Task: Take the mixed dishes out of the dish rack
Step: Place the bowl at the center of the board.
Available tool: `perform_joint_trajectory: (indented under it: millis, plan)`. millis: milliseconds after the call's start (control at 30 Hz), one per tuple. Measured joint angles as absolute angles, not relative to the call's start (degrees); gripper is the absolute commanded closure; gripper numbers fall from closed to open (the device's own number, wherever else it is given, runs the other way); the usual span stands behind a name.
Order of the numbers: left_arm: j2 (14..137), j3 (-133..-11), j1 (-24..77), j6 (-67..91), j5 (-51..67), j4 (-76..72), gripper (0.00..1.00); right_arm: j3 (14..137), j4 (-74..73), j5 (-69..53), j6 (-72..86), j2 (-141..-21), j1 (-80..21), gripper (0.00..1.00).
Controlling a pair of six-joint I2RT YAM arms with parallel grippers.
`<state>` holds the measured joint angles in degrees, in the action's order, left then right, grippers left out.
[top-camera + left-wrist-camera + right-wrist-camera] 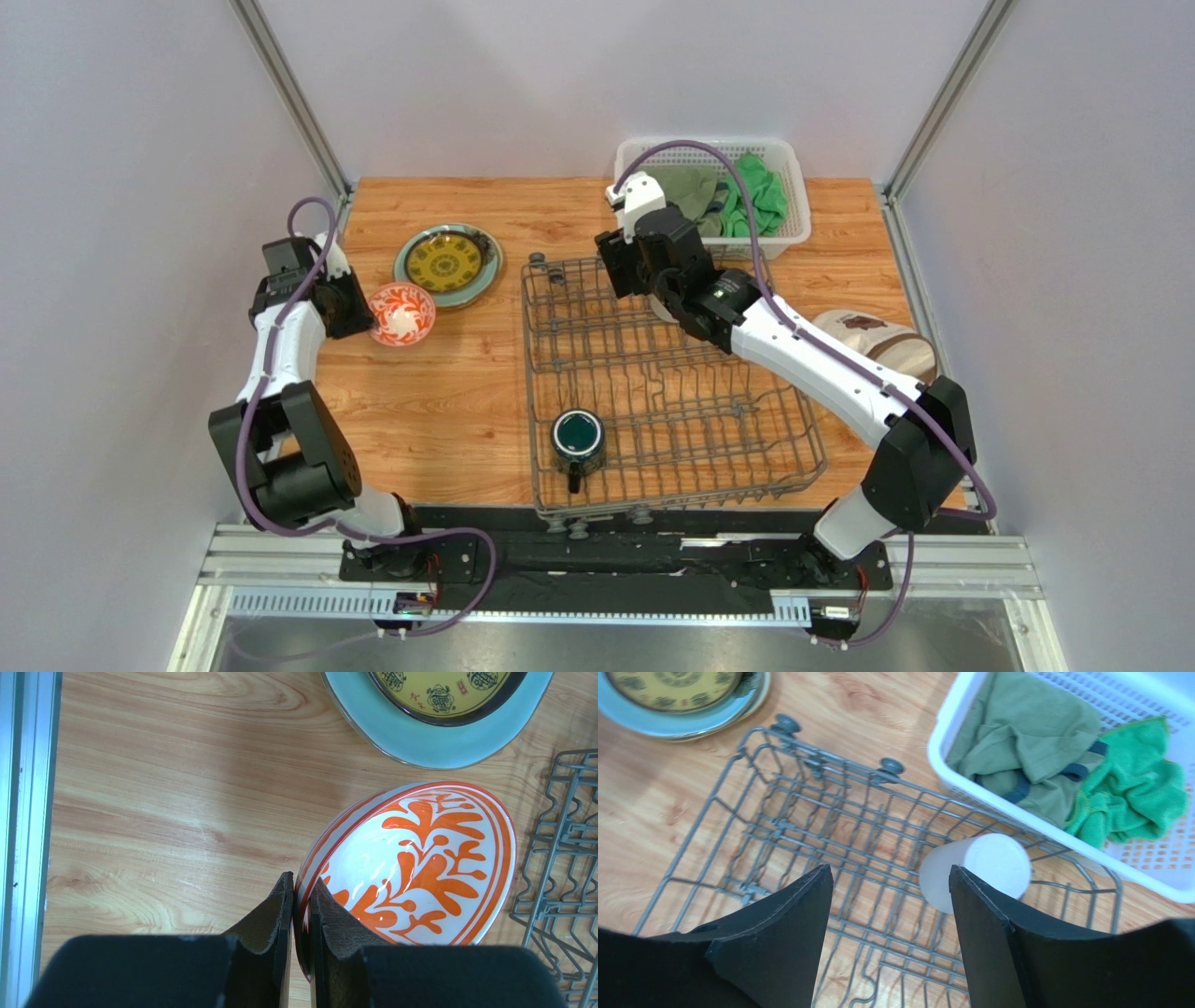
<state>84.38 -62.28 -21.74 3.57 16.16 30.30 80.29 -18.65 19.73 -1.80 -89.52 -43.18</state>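
My left gripper (pixel 300 882) is shut on the near rim of the small red-and-white bowl (pixel 421 861), low over the wood left of the dish rack (pixel 659 406); both also show from above, the gripper (pixel 362 311) beside the bowl (pixel 403 314). The yellow-and-green plate (pixel 448 261) lies on the pale green plate (pixel 484 280) on the table. My right gripper (pixel 889 875) is open over the rack's far end, and the tall beige cup (pixel 976 871) lies just beside its right finger. The dark teal mug (pixel 577 437) sits in the rack's near part. The cream bird plate is right of the rack.
A white mesh basket (pixel 786 231) with green cloths (pixel 758 193) stands at the back right, touching the rack's far corner. The cream bird plate lies right of the rack, under the right arm. A metal frame post (pixel 21 812) edges the table's left side.
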Motion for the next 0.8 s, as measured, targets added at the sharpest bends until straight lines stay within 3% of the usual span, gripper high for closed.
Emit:
perform_joint_trajectory:
  millis: [800]
  plan:
    - [94.2, -61.6, -26.8, 4.7, 16.2, 30.4, 1.0, 85.1, -26.2, 19.8, -1.7, -95.9, -29.2, 0.07]
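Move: The bowl, already pinched by its rim in the left hand, is bound for a bare spot on the board about 4 cm right of that hand, level with it, and 13 cm below. The stacked plates lie some 18 cm ahead and 14 cm right. The cup awaiting the right hand stands in the rack, roughly 11 cm ahead of it, 10 cm right and 16 cm below. Beyond that cup by 20 cm and 8 cm to its right is the cloth basket; the mug sits 20 cm back and 9 cm left of the right hand. The bowl is lowered about 6 cm towards the bare board as the left hand keeps its rim grip, drifting left and slightly back and tipping farther down. Towards the upturned cup, the empty right hand travels right and forward, about 10 cm to the right, sinking towards the end, turning some 15 degrees clockwise and opening its fingers wider. ##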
